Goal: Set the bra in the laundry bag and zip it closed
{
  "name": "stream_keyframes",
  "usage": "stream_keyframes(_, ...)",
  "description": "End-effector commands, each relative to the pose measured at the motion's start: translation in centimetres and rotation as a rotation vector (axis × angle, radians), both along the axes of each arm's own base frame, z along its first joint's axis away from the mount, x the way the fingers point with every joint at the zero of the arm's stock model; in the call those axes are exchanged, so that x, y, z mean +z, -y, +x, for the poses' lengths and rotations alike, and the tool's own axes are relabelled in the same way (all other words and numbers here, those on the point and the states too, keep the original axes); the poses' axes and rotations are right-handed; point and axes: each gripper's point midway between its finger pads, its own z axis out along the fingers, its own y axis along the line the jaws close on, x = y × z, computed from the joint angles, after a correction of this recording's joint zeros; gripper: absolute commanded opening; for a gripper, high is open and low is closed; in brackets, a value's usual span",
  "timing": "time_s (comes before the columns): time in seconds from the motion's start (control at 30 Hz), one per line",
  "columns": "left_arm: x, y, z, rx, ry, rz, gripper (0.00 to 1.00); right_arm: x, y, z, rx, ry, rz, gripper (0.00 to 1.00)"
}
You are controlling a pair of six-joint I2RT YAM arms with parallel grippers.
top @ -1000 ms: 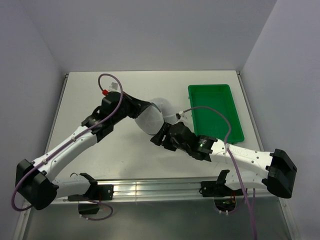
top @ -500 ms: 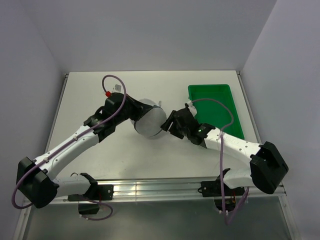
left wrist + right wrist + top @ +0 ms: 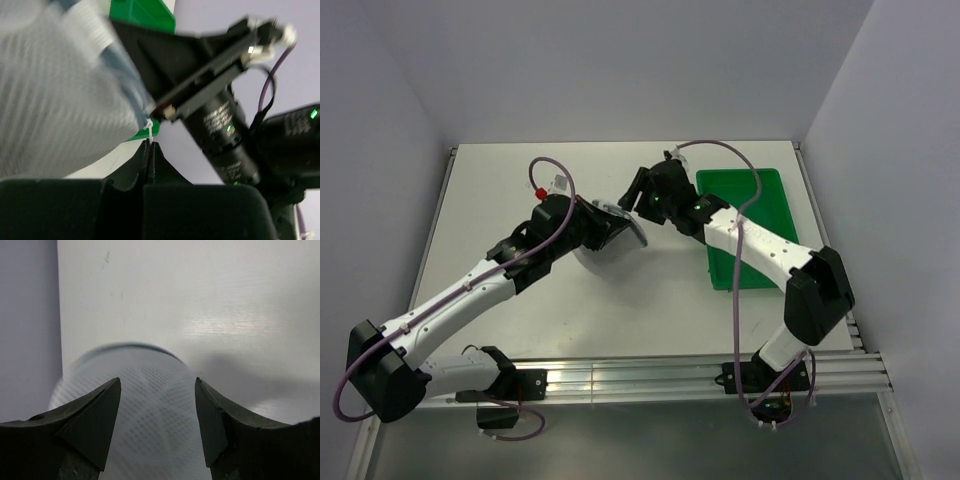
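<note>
The laundry bag [image 3: 620, 243] is a pale mesh pouch with a dark zipper edge, at the table's middle. My left gripper [image 3: 613, 226] is shut on a thin white pull tab [image 3: 148, 131] at the bag's edge [image 3: 60, 100]; the closed fingertips [image 3: 150, 146] pinch it. My right gripper [image 3: 632, 192] hovers open just beyond the bag, on its far side. In the right wrist view its gripper [image 3: 157, 382] straddles the mesh [image 3: 150, 415] without touching it. The bra shows in no view.
A green plastic tray [image 3: 770, 198] lies at the right of the table, and the right forearm crosses over it. A corner of the tray [image 3: 145, 15] shows behind the bag in the left wrist view. Walls close the table's left, back and right.
The right arm swung from the bag's near side round to its far side, gripper still open. The left gripper kept its hold and drew the bag slightly toward the table's near edge.
</note>
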Motion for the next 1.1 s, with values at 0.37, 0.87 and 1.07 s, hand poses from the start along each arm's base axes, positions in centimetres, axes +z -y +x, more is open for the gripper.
stream_keyframes(0.37,-6.1,-0.5,-2.3,-0.075,-0.018,0.025,0.0,0.0,-1.2,-0.3,0.074,-0.013,-0.012,0.67)
stream_keyframes(0.87,-7.4,-1.7,-5.1,-0.095,0.083,0.05,0.0,4.5,2.4,-3.8,0.043,0.02,-0.009,0.67)
stream_keyframes(1.07,-4.6,-0.7,-5.1,-0.118,0.158,0.074,0.0,5.8,2.8,-7.5,0.097,-0.042,0.073,0.66)
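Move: The laundry bag hangs from the left fingers, which already pinch its zip pull; its body is level with the left hand fore and aft, some 5 cm to the left and 8 cm below. The green bin stands about 14 cm farther out and 34 cm to the right of that hand. From the open right hand, the bag's middle is roughly 8 cm back, 8 cm left and 3 cm lower. Keep the left gripper shut on the zip pull and bring it down about 12 cm while drawing back some 6 cm, then ease up 3 cm. Let the right gripper, fingers staying open, nudge forward-left a few centimetres, then draw back and to the right with a small dip, and finally lift about 8 cm clear above the bag. ##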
